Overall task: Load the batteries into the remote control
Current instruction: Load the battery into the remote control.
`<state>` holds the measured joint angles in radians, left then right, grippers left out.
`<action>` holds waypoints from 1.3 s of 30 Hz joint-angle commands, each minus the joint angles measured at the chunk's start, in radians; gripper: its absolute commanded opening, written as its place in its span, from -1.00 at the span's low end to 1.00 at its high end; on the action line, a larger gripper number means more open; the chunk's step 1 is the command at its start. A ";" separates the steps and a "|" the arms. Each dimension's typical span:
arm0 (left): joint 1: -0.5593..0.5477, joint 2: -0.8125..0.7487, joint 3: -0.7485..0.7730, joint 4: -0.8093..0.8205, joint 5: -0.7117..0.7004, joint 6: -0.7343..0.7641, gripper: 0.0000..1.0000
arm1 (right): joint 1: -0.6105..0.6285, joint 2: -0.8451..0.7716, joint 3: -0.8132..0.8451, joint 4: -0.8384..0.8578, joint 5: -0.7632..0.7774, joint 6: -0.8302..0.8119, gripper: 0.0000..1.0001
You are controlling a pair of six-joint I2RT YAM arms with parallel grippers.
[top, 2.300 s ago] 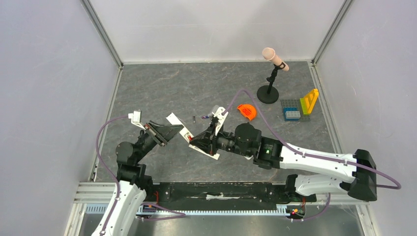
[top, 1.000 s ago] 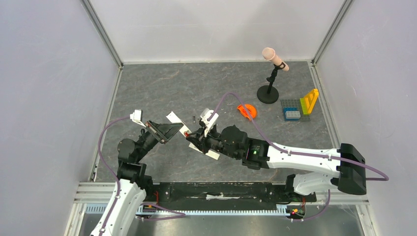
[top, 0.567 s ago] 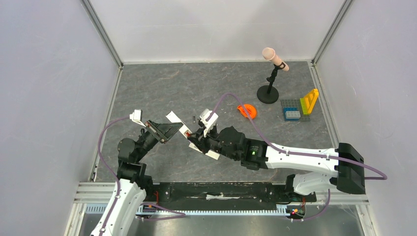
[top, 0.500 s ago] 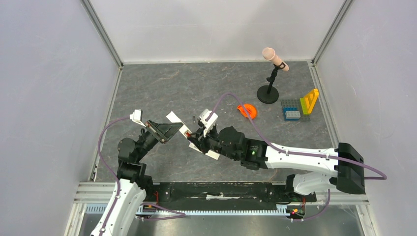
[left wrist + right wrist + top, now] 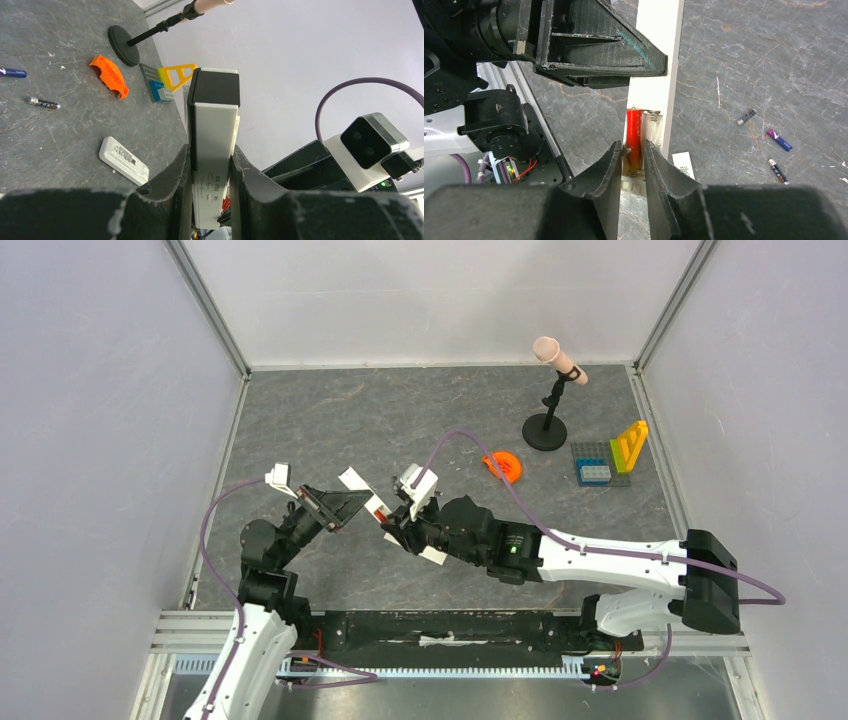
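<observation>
My left gripper (image 5: 210, 175) is shut on the remote control (image 5: 215, 130), a long white bar held tilted above the table (image 5: 358, 485). In the right wrist view, an orange-red battery (image 5: 633, 137) lies in the remote control's (image 5: 651, 97) recess. My right gripper (image 5: 632, 146) straddles that battery, open, with a thin gap on each side. Three loose batteries lie on the table: a dark one (image 5: 746, 117), a purple one (image 5: 779, 140) and another dark one (image 5: 777, 171).
A small white block with a dark strip (image 5: 123, 161) lies flat on the table under the remote. Farther back are an orange piece (image 5: 503, 466), a microphone stand (image 5: 548, 430) and coloured building blocks (image 5: 612, 458). Grey walls enclose the table.
My right gripper's jaws have parted slightly off the orange-red battery, and the wrist has shifted a little to the left. The left arm and remote control stay still.
</observation>
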<state>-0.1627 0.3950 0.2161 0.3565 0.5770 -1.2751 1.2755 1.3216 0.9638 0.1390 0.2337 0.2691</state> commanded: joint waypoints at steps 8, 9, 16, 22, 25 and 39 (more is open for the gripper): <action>0.003 -0.019 0.031 0.098 -0.003 -0.040 -0.96 | 0.008 -0.023 0.069 -0.122 0.002 0.067 -0.16; 0.003 -0.019 0.030 0.098 -0.005 -0.040 -0.96 | 0.008 -0.030 0.073 -0.131 0.002 0.075 -0.12; 0.003 -0.013 0.030 0.100 -0.014 -0.037 -0.96 | 0.007 -0.099 0.085 -0.186 0.011 0.147 0.13; 0.003 -0.008 0.042 0.108 -0.014 -0.038 -0.96 | -0.034 -0.161 0.071 -0.228 0.043 0.356 0.62; 0.003 -0.009 0.046 0.123 -0.005 -0.031 -0.96 | -0.091 -0.176 0.048 -0.256 0.003 0.547 0.96; 0.003 -0.010 0.058 0.123 -0.007 -0.015 -0.96 | -0.138 -0.111 -0.059 0.001 -0.170 0.984 0.96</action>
<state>-0.1631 0.3916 0.2256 0.4221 0.5701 -1.2758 1.1416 1.1969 0.9264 0.0109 0.0807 1.0992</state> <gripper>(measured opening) 0.311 0.979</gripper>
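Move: The red-orange battery already lies in the remote's compartment, about 1 cm ahead and 1 cm to the left of the right hand, level with its barely open fingertips. Some 23 cm below that hand are the white battery cover, about 2 cm ahead and 5 cm right; the loose grey battery, roughly 19 cm ahead and 1 cm left; and the black battery, about 16 cm ahead and 9 cm right. From the left hand, the red-orange battery is about 3 cm back, 5 cm right and 1 cm up. Easing back a little at first, the right hand opens its fingers wide and comes free of the red-orange battery, drawing off right and up about 5 cm. It then returns some 2 cm left and down, still clear, while the wrist rolls roughly 50 degrees clockwise as seen from behind the hand. The left hand keeps its grip on the remote and raises it about 2 cm. ##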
